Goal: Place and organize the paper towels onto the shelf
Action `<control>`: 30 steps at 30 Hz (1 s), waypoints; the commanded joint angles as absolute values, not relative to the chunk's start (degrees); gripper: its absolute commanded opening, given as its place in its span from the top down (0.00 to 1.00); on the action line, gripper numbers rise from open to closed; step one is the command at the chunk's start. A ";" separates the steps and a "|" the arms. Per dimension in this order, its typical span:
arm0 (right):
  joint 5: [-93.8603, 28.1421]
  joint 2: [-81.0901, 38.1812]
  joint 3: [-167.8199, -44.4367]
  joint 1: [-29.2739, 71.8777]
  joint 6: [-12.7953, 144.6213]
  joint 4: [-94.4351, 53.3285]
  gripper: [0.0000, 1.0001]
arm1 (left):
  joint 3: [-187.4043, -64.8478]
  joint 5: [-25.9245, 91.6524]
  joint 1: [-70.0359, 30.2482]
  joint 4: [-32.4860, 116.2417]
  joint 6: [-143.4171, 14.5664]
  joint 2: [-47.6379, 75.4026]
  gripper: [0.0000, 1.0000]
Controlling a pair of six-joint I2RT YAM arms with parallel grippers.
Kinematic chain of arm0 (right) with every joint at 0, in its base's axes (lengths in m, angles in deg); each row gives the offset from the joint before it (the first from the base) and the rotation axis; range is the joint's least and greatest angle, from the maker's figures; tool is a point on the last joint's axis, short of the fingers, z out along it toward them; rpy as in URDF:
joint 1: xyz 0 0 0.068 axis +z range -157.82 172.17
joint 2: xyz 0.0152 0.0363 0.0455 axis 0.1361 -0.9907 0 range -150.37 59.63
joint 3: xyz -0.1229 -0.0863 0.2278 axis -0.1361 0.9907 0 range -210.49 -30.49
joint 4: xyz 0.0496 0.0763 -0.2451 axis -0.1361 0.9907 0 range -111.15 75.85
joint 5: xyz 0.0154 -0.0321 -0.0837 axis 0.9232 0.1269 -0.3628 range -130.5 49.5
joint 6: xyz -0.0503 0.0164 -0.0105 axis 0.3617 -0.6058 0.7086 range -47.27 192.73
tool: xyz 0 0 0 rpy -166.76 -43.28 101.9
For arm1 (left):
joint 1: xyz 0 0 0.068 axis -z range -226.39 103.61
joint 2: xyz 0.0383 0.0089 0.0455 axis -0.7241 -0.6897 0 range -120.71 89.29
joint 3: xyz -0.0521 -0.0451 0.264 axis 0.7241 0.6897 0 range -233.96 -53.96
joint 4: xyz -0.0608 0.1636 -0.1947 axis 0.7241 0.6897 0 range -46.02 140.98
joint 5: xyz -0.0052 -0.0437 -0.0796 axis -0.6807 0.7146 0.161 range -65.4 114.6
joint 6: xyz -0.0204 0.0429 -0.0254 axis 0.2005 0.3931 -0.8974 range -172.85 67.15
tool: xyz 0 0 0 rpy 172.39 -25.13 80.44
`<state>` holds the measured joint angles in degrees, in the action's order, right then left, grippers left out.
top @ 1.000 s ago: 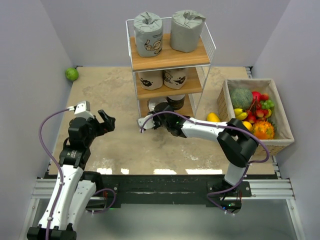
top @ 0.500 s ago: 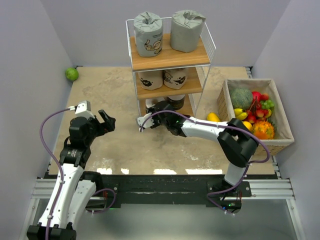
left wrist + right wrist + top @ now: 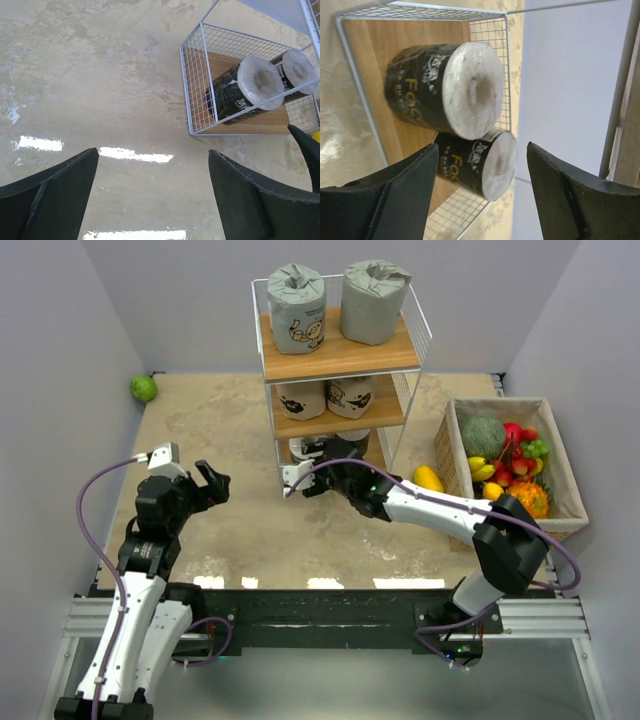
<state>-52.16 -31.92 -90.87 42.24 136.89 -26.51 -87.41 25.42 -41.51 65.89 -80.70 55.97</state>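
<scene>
The shelf stands at the back middle of the table. Two grey paper towels stand on its top board. Two beige printed ones are on the middle board. Two black gold-print rolls lie side by side on the bottom board. My right gripper is open at the front of that bottom tier, its fingers apart from the nearer black roll. My left gripper hangs open over bare table left of the shelf, holding nothing. In the left wrist view the black rolls show through the wire side.
A small green fruit lies at the far left corner. A woven basket of fruit and vegetables sits at the right edge. A yellow fruit lies on the table between shelf and basket. Walls close in on three sides.
My right gripper has gone from shut to open, letting go of the black roll on the bottom tier. Its elbow has swung to the right. The left arm has not moved.
</scene>
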 commanded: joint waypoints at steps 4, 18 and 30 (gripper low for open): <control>-48.86 -19.67 -83.59 49.12 114.98 -26.34 0.27 | -87.53 31.97 -41.82 60.07 -77.90 60.36 0.03; -52.00 2.49 -78.49 52.47 54.05 -6.38 0.01 | -82.43 62.40 -39.28 45.12 -78.51 62.31 0.00; -74.60 15.24 -81.64 52.47 39.59 0.82 0.01 | -83.49 57.12 -29.96 48.11 -75.61 62.39 0.00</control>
<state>-66.70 13.43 -77.32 52.51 44.81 -2.32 -82.45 57.84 -30.65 49.39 -77.25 61.54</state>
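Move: Just in front of the shelf's bottom board, the right hand has the dark paper-towel roll it has set down about 5 cm ahead, 6 cm to its left and 8 cm below. The other dark roll stands some 12 cm to the right of that one and 3 cm farther out, at the same height. A pale roll sits on the middle board, about 20 cm above the first dark roll. From the left hand the first dark roll lies roughly 12 cm ahead, 26 cm right and 9 cm below. Backing away from the shelf, the empty right hand draws back about 16 cm, then swings right and rises clear. It rolls some 90 degrees about its fingers' line until they sit side by side, still pointing forward-left and down, and opens them fully. The open left hand rises, swings right some 13 cm, slides back a little and turns clockwise about 45 degrees to face the rolls. ##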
